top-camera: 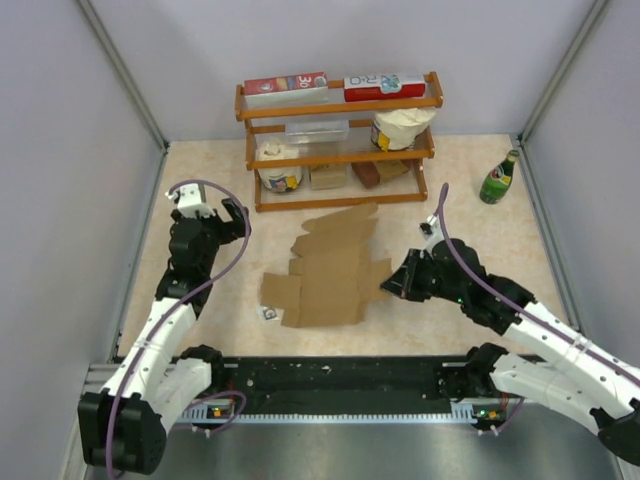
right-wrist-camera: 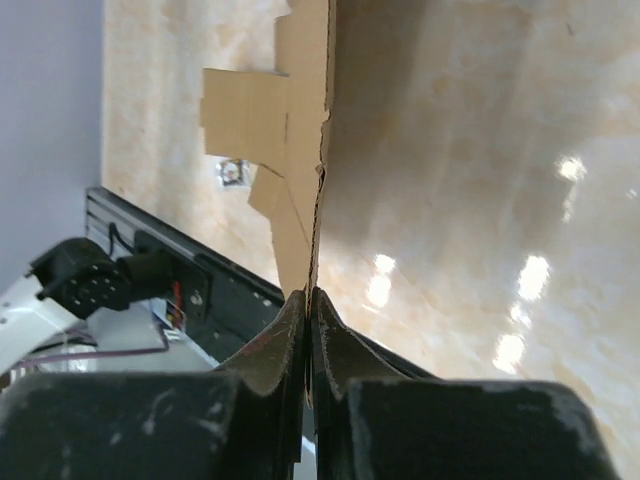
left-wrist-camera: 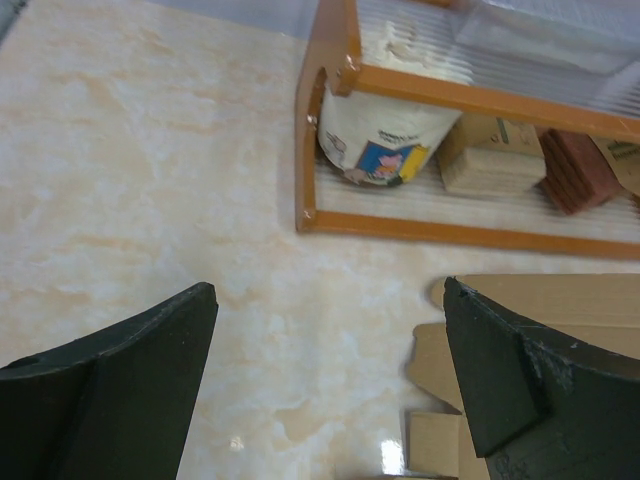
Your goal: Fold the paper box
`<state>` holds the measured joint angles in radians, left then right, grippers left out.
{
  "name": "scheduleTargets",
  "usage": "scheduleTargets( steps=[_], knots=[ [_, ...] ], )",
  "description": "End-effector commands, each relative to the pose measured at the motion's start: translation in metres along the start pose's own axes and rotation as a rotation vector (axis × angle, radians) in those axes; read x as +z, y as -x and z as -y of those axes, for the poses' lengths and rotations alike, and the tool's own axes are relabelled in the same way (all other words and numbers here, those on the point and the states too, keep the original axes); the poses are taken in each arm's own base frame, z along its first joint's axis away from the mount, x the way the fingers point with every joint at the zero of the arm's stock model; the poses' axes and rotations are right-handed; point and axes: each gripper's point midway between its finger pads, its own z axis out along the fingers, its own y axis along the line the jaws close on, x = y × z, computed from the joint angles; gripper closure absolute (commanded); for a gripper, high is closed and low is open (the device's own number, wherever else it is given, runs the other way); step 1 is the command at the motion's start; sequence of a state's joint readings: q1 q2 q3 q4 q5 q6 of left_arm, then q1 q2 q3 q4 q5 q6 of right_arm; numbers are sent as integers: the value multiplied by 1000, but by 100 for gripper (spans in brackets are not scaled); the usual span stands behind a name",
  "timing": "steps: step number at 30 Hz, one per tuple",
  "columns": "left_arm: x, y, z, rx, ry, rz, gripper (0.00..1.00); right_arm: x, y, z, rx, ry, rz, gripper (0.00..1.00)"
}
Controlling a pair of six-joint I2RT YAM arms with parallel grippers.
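The paper box (top-camera: 330, 270) is a flat brown die-cut cardboard sheet with flaps, held up over the middle of the table. My right gripper (top-camera: 396, 283) is at its right edge, shut on that edge. In the right wrist view the thin cardboard (right-wrist-camera: 300, 120) runs edge-on straight into the closed right gripper (right-wrist-camera: 310, 295). My left gripper (top-camera: 215, 212) hovers left of the sheet near the shelf. It stands wide open with nothing between its fingers. In the left wrist view the left gripper (left-wrist-camera: 328, 288) frames bare table, and the sheet's flaps (left-wrist-camera: 570, 298) lie by the right finger.
A wooden shelf (top-camera: 340, 157) at the back holds red-and-white cartons, paper cups and small blocks; its lower corner (left-wrist-camera: 400, 225) and a printed cup (left-wrist-camera: 380, 140) lie ahead of the left gripper. A green bottle (top-camera: 499, 178) stands back right. A small tag (top-camera: 270, 313) lies by the sheet's near-left corner.
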<state>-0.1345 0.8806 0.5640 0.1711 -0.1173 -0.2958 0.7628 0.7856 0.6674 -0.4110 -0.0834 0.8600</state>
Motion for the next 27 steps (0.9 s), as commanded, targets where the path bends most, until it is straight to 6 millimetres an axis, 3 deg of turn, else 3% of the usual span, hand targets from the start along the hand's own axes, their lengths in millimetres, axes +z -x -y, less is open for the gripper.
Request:
scheduleTargets(
  steps=[1, 6, 10, 14, 19, 23, 27],
  knots=[
    [-14, -1, 30, -31, -139, -92, 1, -36, 3, 9, -79, -106, -38, 100],
    [-18, -1, 37, -21, -170, -132, 1, -67, 21, 28, -119, -260, 27, 100],
    [-20, 2, 48, -27, -231, -126, 1, -81, 33, 32, -172, -328, 43, 100],
    [-25, 11, 66, -43, -335, -93, 1, -85, 35, 30, -297, -368, -55, 100],
    [-20, 5, 51, -96, -236, -114, 1, -84, 37, 24, -444, -365, -158, 100],
    [-21, 10, 65, -99, -314, -96, 1, -79, 34, 22, -523, -351, -239, 100],
    [-16, 21, 73, -110, -344, -78, 1, -80, 39, 32, -577, -436, -306, 100]
  ],
)
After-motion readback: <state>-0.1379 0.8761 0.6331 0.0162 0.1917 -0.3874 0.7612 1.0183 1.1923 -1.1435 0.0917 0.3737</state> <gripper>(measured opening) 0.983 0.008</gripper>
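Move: At the right hand's fingertips is the side flap of the paper box, already held; the box's middle lies about 9 cm ahead, 13 cm to the left and 8 cm below. A small printed card is on the table some 27 cm left, 8 cm ahead and 19 cm below that hand. From the left hand, the box's middle is roughly 8 cm back, 19 cm to the right and 12 cm lower. Hauling the pinched box to its right, away from the card, the right hand travels about 7.5 cm, drawing back slightly first and rising some 4 cm before easing down a little. It rolls its left side down nearly 40 degrees, turning slightly counter-clockwise late on. The empty left hand, fingers wide, shifts about 5.5 cm right and 2 cm back, swinging clockwise. ##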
